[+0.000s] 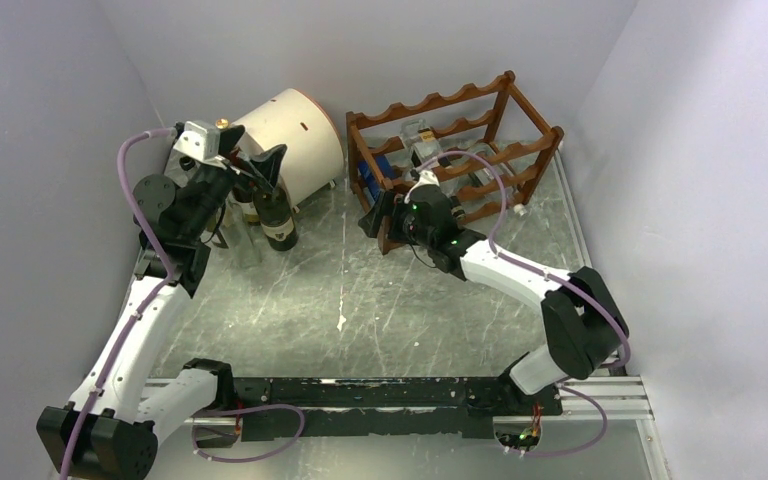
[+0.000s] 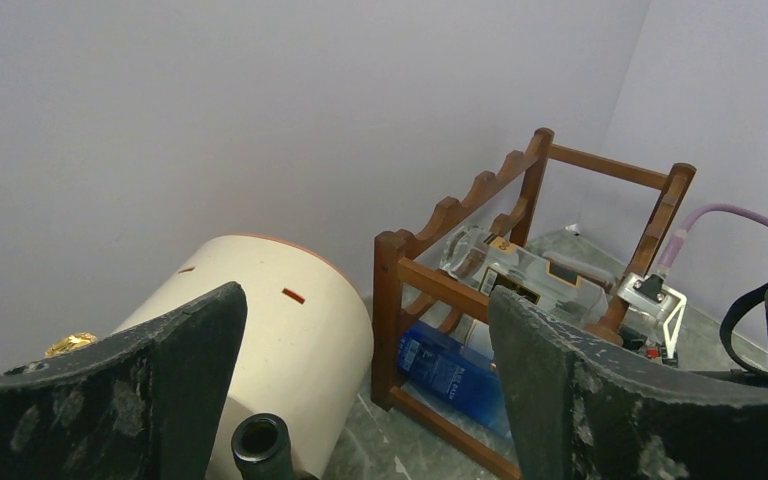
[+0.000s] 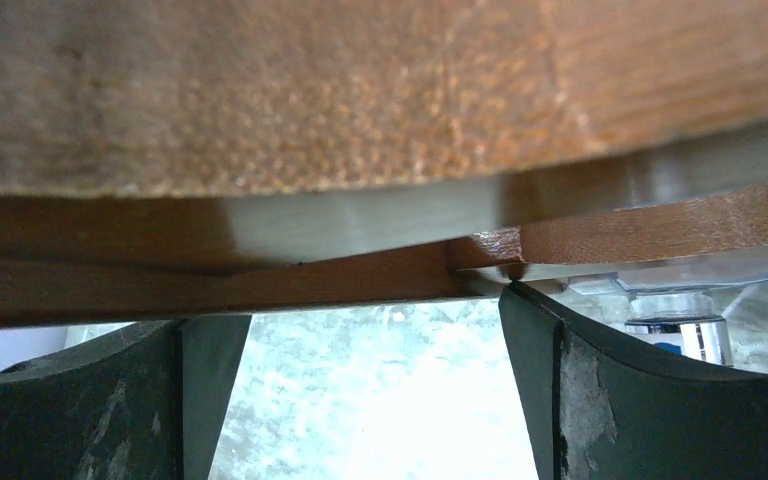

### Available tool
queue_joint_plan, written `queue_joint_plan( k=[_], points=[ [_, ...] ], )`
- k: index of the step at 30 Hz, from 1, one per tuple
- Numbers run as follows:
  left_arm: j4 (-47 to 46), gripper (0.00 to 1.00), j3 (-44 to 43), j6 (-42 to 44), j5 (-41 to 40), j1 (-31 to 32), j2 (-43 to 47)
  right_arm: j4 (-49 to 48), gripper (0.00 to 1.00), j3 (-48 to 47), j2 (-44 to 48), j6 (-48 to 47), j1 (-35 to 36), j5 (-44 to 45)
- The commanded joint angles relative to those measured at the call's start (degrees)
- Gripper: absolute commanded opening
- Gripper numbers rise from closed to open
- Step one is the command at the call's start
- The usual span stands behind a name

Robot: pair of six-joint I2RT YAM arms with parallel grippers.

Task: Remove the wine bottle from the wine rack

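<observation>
The reddish-brown wine rack [image 1: 457,97] stands at the back right. It holds a blue bottle [image 1: 370,176] low on its left and clear bottles [image 1: 422,137] higher up. A dark wine bottle [image 1: 278,218] stands upright on the table beside the cream drum, off the rack. My left gripper [image 1: 257,172] is open just above its neck. In the left wrist view the bottle's mouth [image 2: 260,445] sits low between the spread fingers [image 2: 110,400], nearer the left one. My right gripper [image 1: 378,218] is open and empty at the rack's front left corner, with a rack rail [image 3: 360,100] close above its fingertips.
A cream cylindrical drum [image 1: 295,135] lies on its side at the back, left of the rack. A gold-topped object [image 2: 70,343] shows behind the left gripper. Grey walls close in on three sides. The table surface [image 1: 360,300] is scuffed grey-green.
</observation>
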State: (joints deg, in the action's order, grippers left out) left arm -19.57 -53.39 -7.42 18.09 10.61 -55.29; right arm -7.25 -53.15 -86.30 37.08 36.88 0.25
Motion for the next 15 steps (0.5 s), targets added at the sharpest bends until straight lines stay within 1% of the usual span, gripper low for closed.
queue_joint_plan(
  k=[1, 6, 11, 15],
  points=[
    [-2.6, 0.93, 0.7, 0.7, -0.9, 0.3, 0.5, 0.1, 0.99, -1.8, 2.5, -2.0, -0.1, 2.1],
    [-2.5, 0.93, 0.5, 0.0, -0.4, 0.3, 0.4, 7.6, 1.00, -0.6, 9.8, -6.5, -0.1, 3.7],
    [-2.9, 0.94, 0.8, -0.8, -0.2, 0.4, 0.3, 15.3, 1.00, 1.6, 16.8, -12.5, -0.4, 9.9],
    [-2.9, 0.93, 0.9, -0.9, -0.2, 0.9, 0.0, 20.8, 1.00, 3.5, 21.3, -15.9, -2.5, 13.2]
  ],
)
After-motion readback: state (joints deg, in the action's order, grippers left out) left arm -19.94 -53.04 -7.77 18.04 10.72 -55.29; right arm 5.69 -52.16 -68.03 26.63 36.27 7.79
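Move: My right hand, open and empty, is right against the wine rack's near-left corner, which lies about 2 cm ahead and 2 cm to its right. The clear bottle with gold labels lies some 12 cm ahead and 9 cm right, roughly 2 cm lower. The blue bottle sits about 7 cm straight ahead, some 8 cm lower. From my left hand, that clear bottle is about 12 cm ahead, 27 cm right and 28 cm below. I back my right hand off the rack's near-left corner, which it has been set against: up about 7 cm, with some 6 cm to the right building as it climbs, and slightly back. The wrist tips my fingers up by about 10 degrees and rolls a little; they stay wide open and empty. ##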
